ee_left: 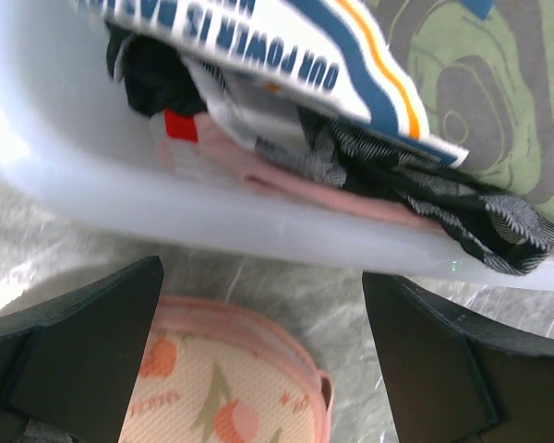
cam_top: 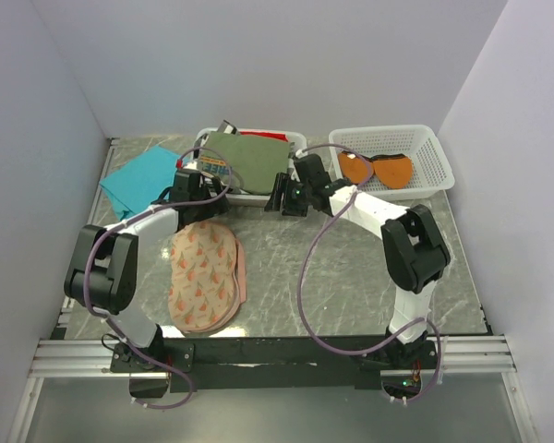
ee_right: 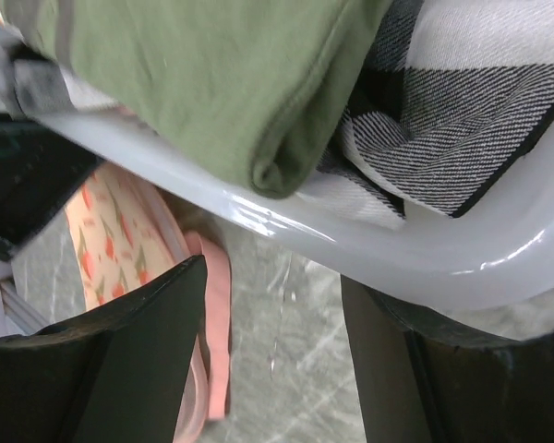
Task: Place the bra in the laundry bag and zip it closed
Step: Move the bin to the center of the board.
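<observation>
The rust-orange bra [cam_top: 377, 169] lies in the white mesh basket [cam_top: 434, 152] at the back right, away from both grippers. On the table at front left lies the pinkish-beige laundry bag [cam_top: 203, 275], flat, with a pink flap showing along its right edge. My left gripper [cam_top: 198, 190] hovers open just above the bag's far end. In the left wrist view the bag's rounded end [ee_left: 231, 392] sits below the wide-apart fingers [ee_left: 92, 351], and nothing is gripped. My right gripper [cam_top: 283, 196] stands open over bare table in front of the middle basket. The bag's edge [ee_right: 120, 235] shows left of its fingers.
A white basket [cam_top: 258, 197] at the back centre holds an olive-green folded garment [cam_top: 251, 159] and other clothes. Its rim [ee_right: 397, 249] lies close ahead of both grippers. A teal cloth [cam_top: 140, 181] lies at the back left. White walls enclose the table.
</observation>
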You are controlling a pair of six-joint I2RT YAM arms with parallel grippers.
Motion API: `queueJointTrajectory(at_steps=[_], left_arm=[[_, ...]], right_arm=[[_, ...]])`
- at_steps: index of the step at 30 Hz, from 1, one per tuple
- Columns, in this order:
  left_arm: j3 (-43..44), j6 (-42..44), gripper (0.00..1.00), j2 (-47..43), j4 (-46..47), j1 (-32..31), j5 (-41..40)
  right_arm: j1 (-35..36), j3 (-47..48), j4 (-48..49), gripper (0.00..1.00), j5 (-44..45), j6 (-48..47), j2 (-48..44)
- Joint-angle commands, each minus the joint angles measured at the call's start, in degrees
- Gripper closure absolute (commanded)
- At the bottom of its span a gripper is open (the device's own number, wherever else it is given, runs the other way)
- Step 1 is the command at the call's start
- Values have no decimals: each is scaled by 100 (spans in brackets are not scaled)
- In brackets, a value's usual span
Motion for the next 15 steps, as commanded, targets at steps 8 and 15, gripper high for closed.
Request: queueJointTrajectory(at_steps=[8, 15], left_arm=[[903, 213, 4, 527, 241, 118, 78], [1458, 283, 4, 1019, 171, 329, 201]], right_arm=[[-292, 1255, 151, 32, 119, -231, 903], [-371, 2186, -165, 32, -110, -336, 1509]])
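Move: The bin of clothes sits right in front of both grippers, its middle roughly 11 cm ahead and 9 cm right of the left hand, and about 12 cm ahead and 7 cm left of the right hand, a few centimetres lower than either. The patterned laundry bag lies some 21 cm back from the left hand and 2 cm left; the blue cloth is about 20 cm to that hand's left and 5 cm ahead. The white basket with the bra stands about 31 cm right of the right hand and 12 cm ahead. The bin is pushed forward by its near side, with both hands' open fingers against it below the rim. The right hand drives farther, about 7 cm forward and sinking only slightly, while the left goes nearly 5 cm forward; wrists hardly turn and neither gripper opens or closes. ##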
